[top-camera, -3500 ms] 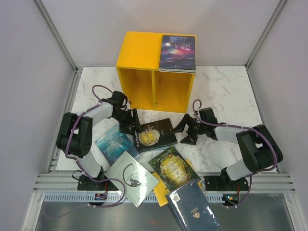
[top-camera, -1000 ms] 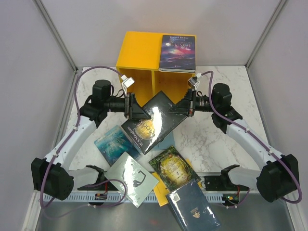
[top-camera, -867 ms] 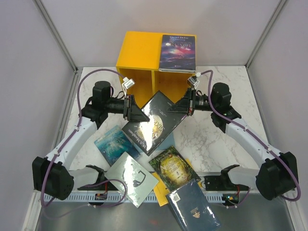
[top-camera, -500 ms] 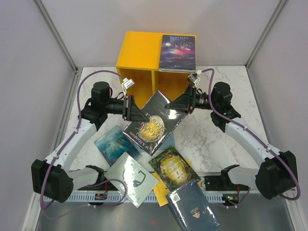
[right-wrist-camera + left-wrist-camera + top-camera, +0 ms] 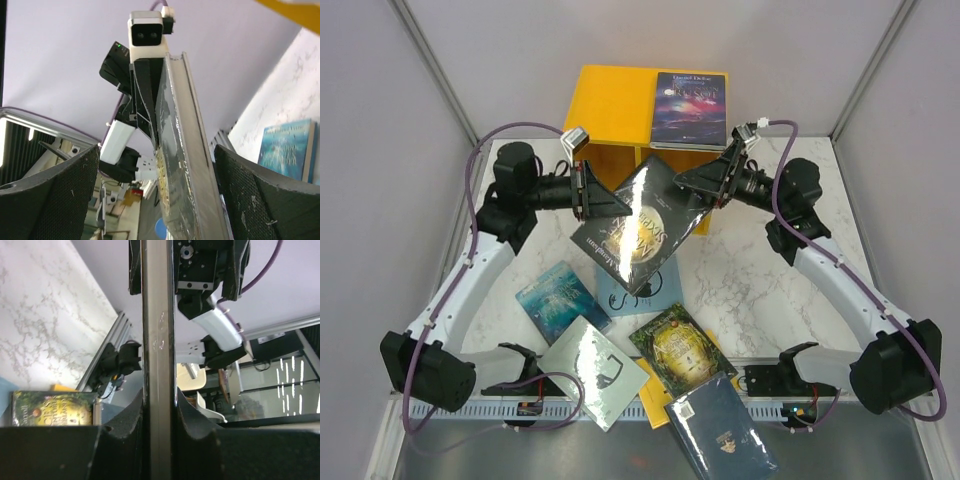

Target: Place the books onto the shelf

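Note:
A black book with gold lettering (image 5: 640,228) hangs tilted in the air in front of the yellow shelf (image 5: 610,115). My left gripper (image 5: 607,202) is shut on its left edge; in the left wrist view the book's edge (image 5: 159,330) runs straight up between the pads (image 5: 124,425). My right gripper (image 5: 705,185) stands open at the book's right corner, and its fingers (image 5: 50,200) stand apart from the book (image 5: 182,150) on both sides. A navy book (image 5: 688,108) lies on top of the shelf.
On the table lie a teal book (image 5: 560,298), a light blue book (image 5: 645,290) under the lifted one, a pale grey book (image 5: 592,370), a green-gold book (image 5: 682,347), a yellow book (image 5: 655,405) and a navy book (image 5: 720,430) over the front edge.
My right gripper has stayed open at the black book. The left gripper has closed on it. Both arms rose and carried the book toward the shelf.

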`<state>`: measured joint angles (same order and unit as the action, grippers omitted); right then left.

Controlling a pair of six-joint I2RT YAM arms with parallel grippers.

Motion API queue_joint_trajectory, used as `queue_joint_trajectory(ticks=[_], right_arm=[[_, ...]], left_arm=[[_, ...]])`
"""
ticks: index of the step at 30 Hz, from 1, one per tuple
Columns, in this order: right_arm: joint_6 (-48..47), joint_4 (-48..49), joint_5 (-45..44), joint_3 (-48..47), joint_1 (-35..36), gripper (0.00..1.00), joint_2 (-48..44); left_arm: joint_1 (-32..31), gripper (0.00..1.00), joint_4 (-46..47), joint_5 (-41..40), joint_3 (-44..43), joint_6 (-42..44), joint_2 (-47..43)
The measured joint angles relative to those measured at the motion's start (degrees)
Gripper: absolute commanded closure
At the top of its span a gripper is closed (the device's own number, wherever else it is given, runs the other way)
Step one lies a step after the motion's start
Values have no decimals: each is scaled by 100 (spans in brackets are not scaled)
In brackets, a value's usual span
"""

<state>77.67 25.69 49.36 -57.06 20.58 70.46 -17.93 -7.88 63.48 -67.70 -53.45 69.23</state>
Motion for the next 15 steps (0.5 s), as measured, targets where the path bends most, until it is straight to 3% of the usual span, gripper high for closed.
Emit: queue_joint_trajectory(ticks=[11,15], right_arm=[[9,-251,-247,-297,35,2,-52],[57,-271,-109,-273,-343,2,-214]], left_arm=[[424,98,1794,223,-918,-1716,337],[535,98,1934,214,-1003,-1910,374]])
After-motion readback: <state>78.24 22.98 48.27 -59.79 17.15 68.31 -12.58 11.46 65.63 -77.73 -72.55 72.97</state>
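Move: My left hand already grips the left edge of the Moon and Sixpence book; the free left half of the shelf's top lies about 25 cm ahead, nearly in line and some 4 cm lower. Robinson Crusoe lies up there too, about 25 cm ahead and 17 cm right; the cat book is on the table, about 36 cm below, 2 cm ahead and 5 cm right. From my wide-open right hand, that free half is roughly 20 cm ahead, 16 cm left and 6 cm down. I lift the Moon and Sixpence book with my left hand, about 10 cm up and a little forward, keeping the pinch on its edge and tipping the fingertips upward some 10 degrees. My right hand stays wide open by the book's far side; it rises only 2 to 3 cm, then draws about 2 cm to the right, leaving the left to carry the book. ##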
